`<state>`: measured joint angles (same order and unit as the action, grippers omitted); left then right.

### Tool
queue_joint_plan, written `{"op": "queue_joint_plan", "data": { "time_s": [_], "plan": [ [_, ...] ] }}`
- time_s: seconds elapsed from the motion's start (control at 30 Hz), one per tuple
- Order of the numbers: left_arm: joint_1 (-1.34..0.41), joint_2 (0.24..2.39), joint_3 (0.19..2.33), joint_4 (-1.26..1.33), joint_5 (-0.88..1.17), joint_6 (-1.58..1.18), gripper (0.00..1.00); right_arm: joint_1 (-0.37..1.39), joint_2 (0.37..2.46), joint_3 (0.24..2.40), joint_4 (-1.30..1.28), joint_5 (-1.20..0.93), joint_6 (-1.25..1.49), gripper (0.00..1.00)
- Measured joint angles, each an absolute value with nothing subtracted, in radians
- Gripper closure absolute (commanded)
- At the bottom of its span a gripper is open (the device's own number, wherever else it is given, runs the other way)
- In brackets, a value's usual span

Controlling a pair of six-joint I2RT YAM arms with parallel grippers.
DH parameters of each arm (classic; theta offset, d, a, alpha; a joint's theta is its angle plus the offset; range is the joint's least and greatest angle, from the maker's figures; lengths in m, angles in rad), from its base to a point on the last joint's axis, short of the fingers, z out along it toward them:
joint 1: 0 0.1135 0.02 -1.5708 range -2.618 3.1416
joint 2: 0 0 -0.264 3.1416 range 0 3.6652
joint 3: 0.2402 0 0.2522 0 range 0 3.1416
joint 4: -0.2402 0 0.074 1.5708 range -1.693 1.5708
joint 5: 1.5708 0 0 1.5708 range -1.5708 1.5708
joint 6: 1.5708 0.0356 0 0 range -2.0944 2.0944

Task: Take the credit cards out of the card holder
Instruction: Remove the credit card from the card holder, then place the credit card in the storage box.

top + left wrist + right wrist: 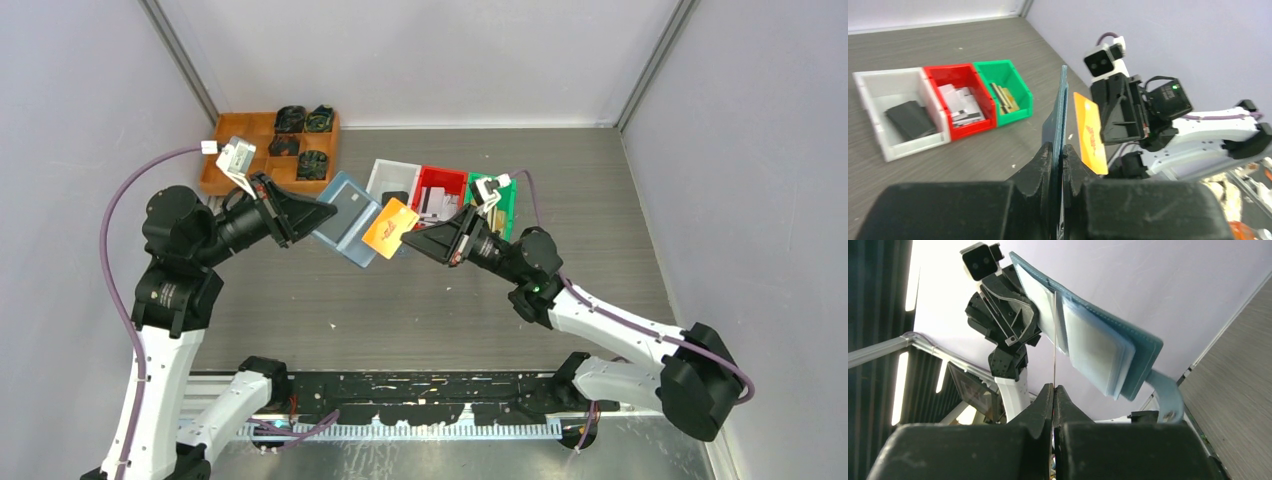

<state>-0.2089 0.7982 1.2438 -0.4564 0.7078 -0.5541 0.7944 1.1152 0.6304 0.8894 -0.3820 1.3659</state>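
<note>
My left gripper (322, 211) is shut on the slate-blue card holder (345, 220) and holds it open in the air above the table. In the left wrist view the card holder (1062, 105) is edge-on between the fingertips (1047, 155). An orange credit card (390, 228) is pinched at the middle of its long edge by my right gripper (410, 240), which is shut on it. That card (1090, 132) stands just beside the holder's inner face with a narrow gap. In the right wrist view the card (1054, 340) is a thin edge rising from my right gripper (1053, 388) in front of the holder's clear pockets (1095, 347).
Behind the grippers stand a white bin (385, 172) holding dark cards, a red bin (440, 178) with cards, and a green bin (508, 212) with cards. A wooden tray (240, 150) of black items sits at the back left. Walls close in on both sides.
</note>
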Motion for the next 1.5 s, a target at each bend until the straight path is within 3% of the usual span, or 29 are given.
{"op": "queue_joint_plan", "data": {
  "time_s": [0.27,0.43,0.63,0.93,1.23,1.5],
  "plan": [
    [-0.209,0.797,1.244,-0.517,0.529,-0.395,1.00,0.680,1.051,0.610,0.782,-0.422,1.372,0.99],
    [-0.209,0.789,1.243,-0.558,0.492,-0.303,1.00,0.533,1.000,0.630,0.583,-0.475,1.338,0.99],
    [-0.209,0.789,1.242,-0.620,0.580,-0.252,1.00,0.303,1.018,0.867,0.016,-0.501,1.095,0.99],
    [-0.209,0.801,1.235,-0.672,0.794,-0.254,1.00,0.096,1.153,0.981,-0.393,-0.399,0.820,0.99],
    [-0.209,0.801,1.215,-0.665,1.024,-0.331,1.00,0.096,1.357,1.091,-0.458,-0.285,0.691,0.99],
    [-0.209,0.801,1.211,-0.664,1.052,-0.340,1.00,0.101,1.542,1.126,-0.441,-0.281,0.677,0.99]
  ]
}}
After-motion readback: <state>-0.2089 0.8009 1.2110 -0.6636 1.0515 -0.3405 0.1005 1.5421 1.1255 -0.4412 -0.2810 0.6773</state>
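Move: The right hand already holds the orange card clear of the holder. The green box it is bound for lies roughly 28 cm ahead, 17 cm to its right and 34 cm below; the red box stands about 11 cm left of the green one and 2 cm farther out. The card holder is some 8 cm left of the right hand and 4 cm ahead, slightly higher. From the left hand the green box is about 27 cm ahead, 28 cm right and 39 cm below. Sweeping forward and right, then mostly down, the right hand carries its pinched card away from the holder to above the green box, over 20 cm along each direction, wrist swinging the fingers from upward-left to steeply forward-down. The left hand keeps the holder, swings it slightly forward and left while sinking about 5 cm, then draws back and right, turning clockwise. ##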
